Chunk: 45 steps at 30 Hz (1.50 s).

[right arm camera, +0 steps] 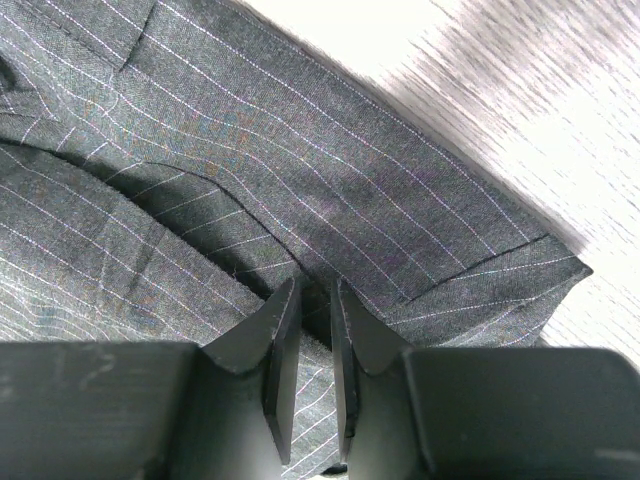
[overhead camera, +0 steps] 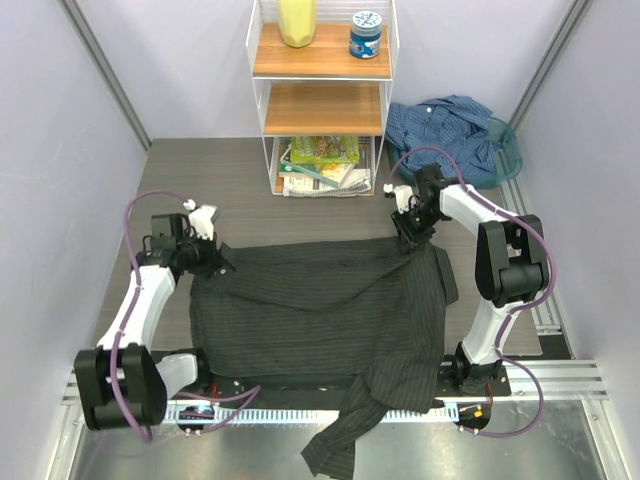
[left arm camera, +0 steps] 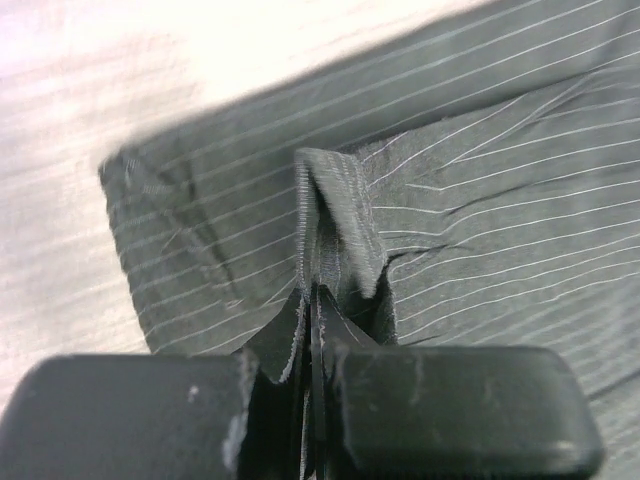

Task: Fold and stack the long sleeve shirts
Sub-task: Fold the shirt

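Note:
The dark charcoal pinstriped shirt (overhead camera: 320, 310) lies spread across the table, one sleeve (overhead camera: 340, 440) trailing over the near edge. My left gripper (overhead camera: 222, 262) is at its far left corner, and the left wrist view shows that gripper (left arm camera: 315, 295) shut on a pinched ridge of the cloth (left arm camera: 335, 200). At the far right corner my right gripper (overhead camera: 408, 240) stands with its jaws narrowly apart; in the right wrist view this gripper (right arm camera: 315, 285) has its tips on a fold of the pinstriped cloth (right arm camera: 330, 190). The blue shirt (overhead camera: 450, 130) lies crumpled at the back right.
A white wire shelf (overhead camera: 320, 100) stands at the back centre, holding a yellow container (overhead camera: 297, 20), a blue jar (overhead camera: 366, 33) and books (overhead camera: 325, 165) at the bottom. The blue shirt rests in a green basket (overhead camera: 510, 140). Walls close in both sides.

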{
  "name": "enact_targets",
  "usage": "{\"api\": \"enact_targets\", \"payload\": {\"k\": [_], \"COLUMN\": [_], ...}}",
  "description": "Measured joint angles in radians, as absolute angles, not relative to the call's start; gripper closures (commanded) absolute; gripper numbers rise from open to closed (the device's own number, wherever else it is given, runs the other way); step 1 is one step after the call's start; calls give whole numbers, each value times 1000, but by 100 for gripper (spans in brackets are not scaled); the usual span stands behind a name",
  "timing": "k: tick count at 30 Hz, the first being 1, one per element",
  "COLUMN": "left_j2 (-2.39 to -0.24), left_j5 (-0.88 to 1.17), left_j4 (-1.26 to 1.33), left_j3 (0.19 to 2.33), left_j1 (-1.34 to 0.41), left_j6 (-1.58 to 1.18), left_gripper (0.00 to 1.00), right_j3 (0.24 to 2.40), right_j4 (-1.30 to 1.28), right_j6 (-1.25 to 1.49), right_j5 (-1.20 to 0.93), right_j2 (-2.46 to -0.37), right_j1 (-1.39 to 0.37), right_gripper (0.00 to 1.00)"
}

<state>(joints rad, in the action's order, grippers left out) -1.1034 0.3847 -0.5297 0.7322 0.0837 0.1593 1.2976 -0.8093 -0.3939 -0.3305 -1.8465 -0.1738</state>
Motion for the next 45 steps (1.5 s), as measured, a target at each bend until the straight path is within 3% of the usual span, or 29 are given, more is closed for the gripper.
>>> {"api": "enact_targets", "payload": {"k": [5, 11, 15, 20, 28, 34, 38, 45], "left_j2": [-1162, -1029, -854, -705, -695, -668, -697, -868], "left_j5": [344, 501, 682, 891, 1011, 1028, 1025, 908], "left_j4": [-517, -515, -574, -818, -1020, -1234, -1217, -884], "left_j3": [720, 683, 681, 713, 825, 915, 918, 1019], "left_j1": [86, 88, 88, 80, 67, -94, -194, -364], "left_j6": [160, 201, 345, 684, 1016, 1358, 1316, 991], "left_gripper": [100, 100, 100, 100, 100, 100, 100, 100], "right_j3": [1298, 1300, 1309, 1330, 1347, 1345, 1345, 1351], "right_j4": [-809, -832, -871, -905, -916, -916, -916, -913], "right_j6": [-394, -403, -417, -431, -444, -450, -453, -437], "right_j5": [-331, -358, -413, -490, -558, -574, -574, -562], "right_j2": [-1847, -1845, -1815, -1735, -1728, -1771, -1806, -1821], "right_j1": [-174, -174, -174, -174, -212, -241, -241, -238], "right_gripper": [77, 70, 62, 43, 42, 45, 45, 46]}}
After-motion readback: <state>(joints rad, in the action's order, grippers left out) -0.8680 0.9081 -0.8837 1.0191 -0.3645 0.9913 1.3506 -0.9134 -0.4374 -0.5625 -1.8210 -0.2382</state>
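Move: The left hand still pinches the left end of the shirt's top layer; the body's middle, where this cloth is being carried, lies some 23 cm right, 10 cm back and 6 cm below it, and the shirt's far left corner 5 cm left and 2 cm ahead. From the right hand, the top layer's folded edge is about 5 cm left, 3 cm back and 1 cm down, with the right-side strip roughly 9 cm right and 6 cm back. After a small dip, the left arm keeps its pinch and lifts the cloth about 15 cm while drawing it back and then swinging it right and a little forward again, over towards the body's middle, its wrist turning some 70 degrees clockwise as the fingertips tip up. The right hand comes up off the shirt with its fingers opening from a narrow gap to about half wide, shifts about 5 cm left and slightly back with a small tilt, then sinks again over the top layer's folded edge. ##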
